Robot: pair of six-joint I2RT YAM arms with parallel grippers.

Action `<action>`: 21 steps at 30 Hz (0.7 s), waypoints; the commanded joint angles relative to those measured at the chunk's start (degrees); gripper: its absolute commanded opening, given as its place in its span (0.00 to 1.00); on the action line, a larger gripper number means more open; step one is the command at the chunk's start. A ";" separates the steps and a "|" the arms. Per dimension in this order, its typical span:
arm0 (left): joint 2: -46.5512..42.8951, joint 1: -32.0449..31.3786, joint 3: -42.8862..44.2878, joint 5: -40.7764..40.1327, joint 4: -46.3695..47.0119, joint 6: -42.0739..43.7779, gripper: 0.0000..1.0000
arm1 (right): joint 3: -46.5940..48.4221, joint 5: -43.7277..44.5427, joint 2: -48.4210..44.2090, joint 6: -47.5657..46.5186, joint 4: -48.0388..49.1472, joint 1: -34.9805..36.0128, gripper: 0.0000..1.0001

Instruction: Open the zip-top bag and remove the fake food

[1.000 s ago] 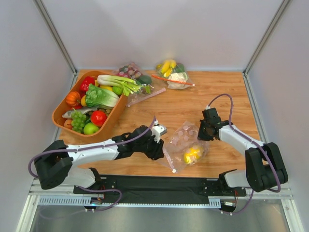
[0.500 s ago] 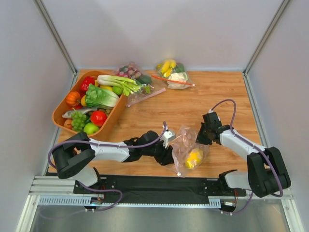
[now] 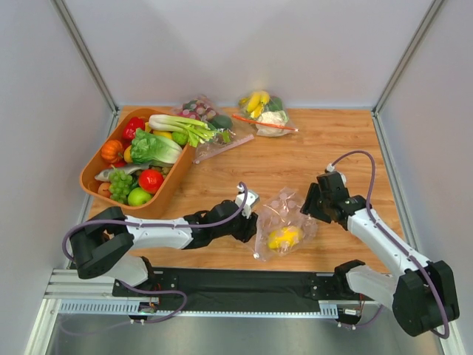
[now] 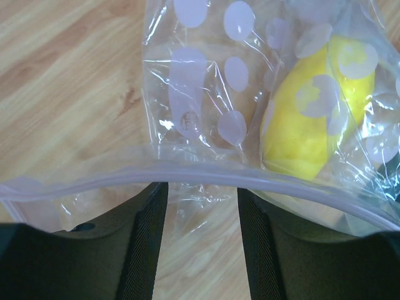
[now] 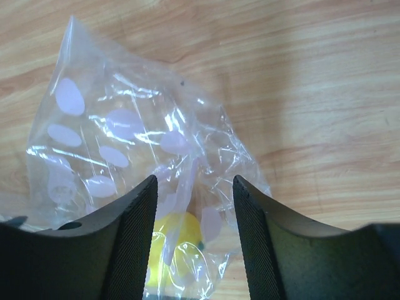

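Note:
The zip-top bag (image 3: 279, 222), clear with pale dots, lies crumpled on the table between both grippers. A yellow lemon-like piece of fake food (image 3: 281, 237) sits inside it. My left gripper (image 3: 250, 216) is open at the bag's left edge. In the left wrist view the pink zip strip (image 4: 187, 175) runs across just past the left gripper (image 4: 201, 209), with the lemon (image 4: 309, 125) beyond. My right gripper (image 3: 310, 203) is open at the bag's right side. In its own view the right gripper (image 5: 195, 194) has loose bag film (image 5: 125, 137) and the lemon (image 5: 178, 240) between its fingers.
An orange basket (image 3: 90, 166) at the left holds a pale-green stalk (image 3: 177, 124), green grapes (image 3: 120, 183), lettuce, a tomato and other produce. Two other clear bags lie at the back: one with dark grapes (image 3: 199, 109), one with banana and cauliflower (image 3: 264, 111).
My right gripper has opened, let go of the bag and risen a little. The bag has sagged lower. My left gripper has opened a little wider and moved slightly toward the back of the table.

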 commanded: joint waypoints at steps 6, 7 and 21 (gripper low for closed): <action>-1.83 -0.32 0.50 -4.91 -0.48 0.92 0.56 | -0.96 0.49 -1.12 6.05 -4.00 8.43 0.55; -2.00 -0.32 0.33 -4.39 -0.39 0.75 0.56 | -1.40 0.41 -0.85 6.93 -3.12 9.05 0.55; -5.96 -0.40 -3.71 -2.10 2.24 -0.66 0.59 | -5.61 1.55 -2.08 12.48 -4.35 15.12 0.15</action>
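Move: The loose fold on the bag's right side lies some 6 cm back, 4 cm left and 3 cm below the right hand; the yellow fake food inside is about 6 cm back and 9 cm left. From the left hand, by the bag's zip mouth, the fold is some 15 cm right and 1 cm back, while the yellow food is about 9 cm right and 2 cm back, both 3 cm lower. Right hand sweeps about 6 cm back, 4 cm left, sinking slightly, and closes its fingers on the bag's right-side fold. ##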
